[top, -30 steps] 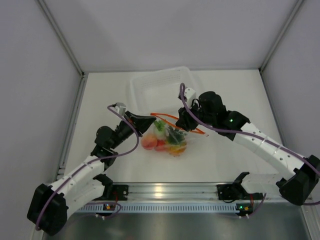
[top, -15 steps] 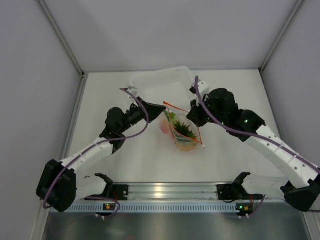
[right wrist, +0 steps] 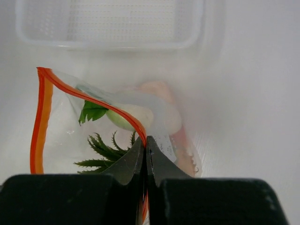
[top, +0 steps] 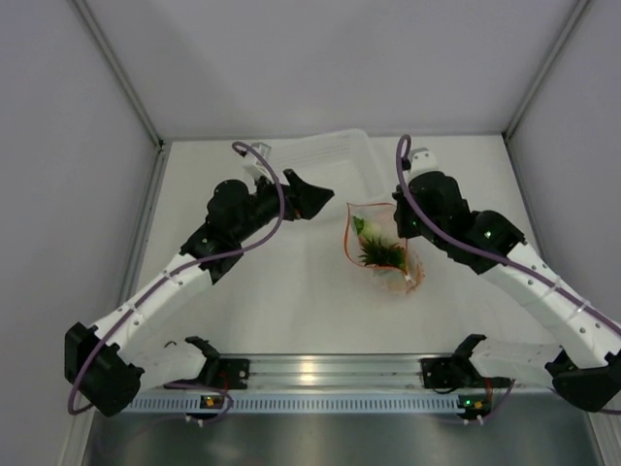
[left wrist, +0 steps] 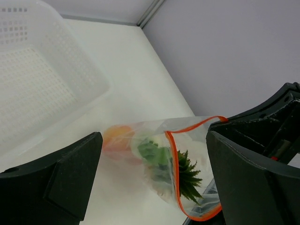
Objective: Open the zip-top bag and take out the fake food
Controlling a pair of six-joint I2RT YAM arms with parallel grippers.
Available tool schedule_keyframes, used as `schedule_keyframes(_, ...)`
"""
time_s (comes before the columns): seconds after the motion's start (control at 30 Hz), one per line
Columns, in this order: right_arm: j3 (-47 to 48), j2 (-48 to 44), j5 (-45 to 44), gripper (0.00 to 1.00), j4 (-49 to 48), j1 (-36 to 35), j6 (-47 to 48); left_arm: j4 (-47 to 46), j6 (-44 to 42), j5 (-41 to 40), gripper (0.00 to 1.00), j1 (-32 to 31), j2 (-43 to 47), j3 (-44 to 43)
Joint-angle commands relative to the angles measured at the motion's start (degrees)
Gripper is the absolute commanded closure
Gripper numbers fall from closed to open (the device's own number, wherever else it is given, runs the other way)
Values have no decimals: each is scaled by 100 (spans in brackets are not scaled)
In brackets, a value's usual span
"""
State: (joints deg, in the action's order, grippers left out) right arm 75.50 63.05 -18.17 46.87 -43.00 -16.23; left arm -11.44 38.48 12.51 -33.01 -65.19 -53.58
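The zip-top bag (top: 380, 250) is a clear pouch with an orange zip strip (right wrist: 44, 117), and its mouth gapes open. My right gripper (right wrist: 146, 140) is shut on one side of that strip, and in the top view the right gripper (top: 400, 233) sits over the bag's right edge. The fake food is inside: green pineapple leaves (right wrist: 107, 151), a white vegetable (right wrist: 129, 117) and a peach-coloured fruit (right wrist: 157, 91). My left gripper (top: 312, 196) is open, left of the bag and apart from it. Between the wide left gripper (left wrist: 152, 157) fingers, the zip-top bag (left wrist: 154, 150) lies beyond them.
A rigid clear perforated tray (top: 325, 155) stands at the back of the table behind both grippers, seen as the tray (left wrist: 33, 70) at the left and the tray (right wrist: 112, 23) at the top. The right arm's black body (left wrist: 267, 122) is close beside the bag.
The left gripper let go of the bag, opened wide and drew back toward the tray. The right gripper, now shut on the strip, carried the bag rightward, and its mouth opened.
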Motion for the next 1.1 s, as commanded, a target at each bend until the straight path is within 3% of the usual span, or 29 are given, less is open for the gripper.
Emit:
schedule_keyframes(0.0,158,146,-1011,100,-99,-94,-319,1547,-122,-794,2,-301,-89,-477)
schedule_keyframes(0.23,-9,278,-1767,100,-398,-217,-513,1751,212,-750,5,-1329,-846,-653)
schedule_keyframes(0.37,-36,278,-1804,100,-451,-252,-504,1768,257,-733,10,-1409,-1223,-715)
schedule_keyframes(0.4,-53,270,-1830,100,-460,-261,-495,1768,248,-689,16,-1409,-1311,-750)
schedule_keyframes(0.43,-62,270,-1908,100,-460,-261,-478,1768,222,-637,31,-1409,-1373,-785)
schedule_keyframes(0.5,-88,296,-2023,100,-460,-270,-443,1812,213,-644,51,-1409,-1583,-873)
schedule_keyframes(0.53,-89,322,-2110,100,-416,-261,-347,1882,178,-741,74,-1418,-1637,-899)
schedule_keyframes(0.67,-89,454,-2401,100,-110,-261,-135,2382,2,-1636,100,-1409,-1821,-1049)
schedule_keyframes(0.73,-89,507,-2646,100,49,-261,-47,2628,-68,-2119,100,-1383,-1857,-1067)
schedule_keyframes(1.07,-53,674,-3632,100,1289,-235,-284,2674,248,-2386,100,-759,-2164,-241)
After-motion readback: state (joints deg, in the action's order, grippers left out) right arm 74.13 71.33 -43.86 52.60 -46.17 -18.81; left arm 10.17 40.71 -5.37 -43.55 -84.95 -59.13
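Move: My left hand, empty and wide open, is after the free left rim of the bag's mouth: roughly 7 cm to its right, 4 cm back and 13 cm below. The pineapple in the bag sits about 15 cm right, 5 cm back and 19 cm below that hand; the white basket lies some 20 cm ahead, hardly left, 26 cm down. From my right hand, already pinching the rim, the free left rim is about 11 cm left, level fore and aft, 1 cm lower. I drop my left hand about 14 cm, swinging right and back around 5 to 7 cm and tipping the fingers down some 25 degrees, and shut them on the free rim. Then I draw it left and forward about 4 cm each, still sinking, while my right hand keeps its pinch and eases some 5 cm right, 4 cm down and slightly forward, turning clockwise. ##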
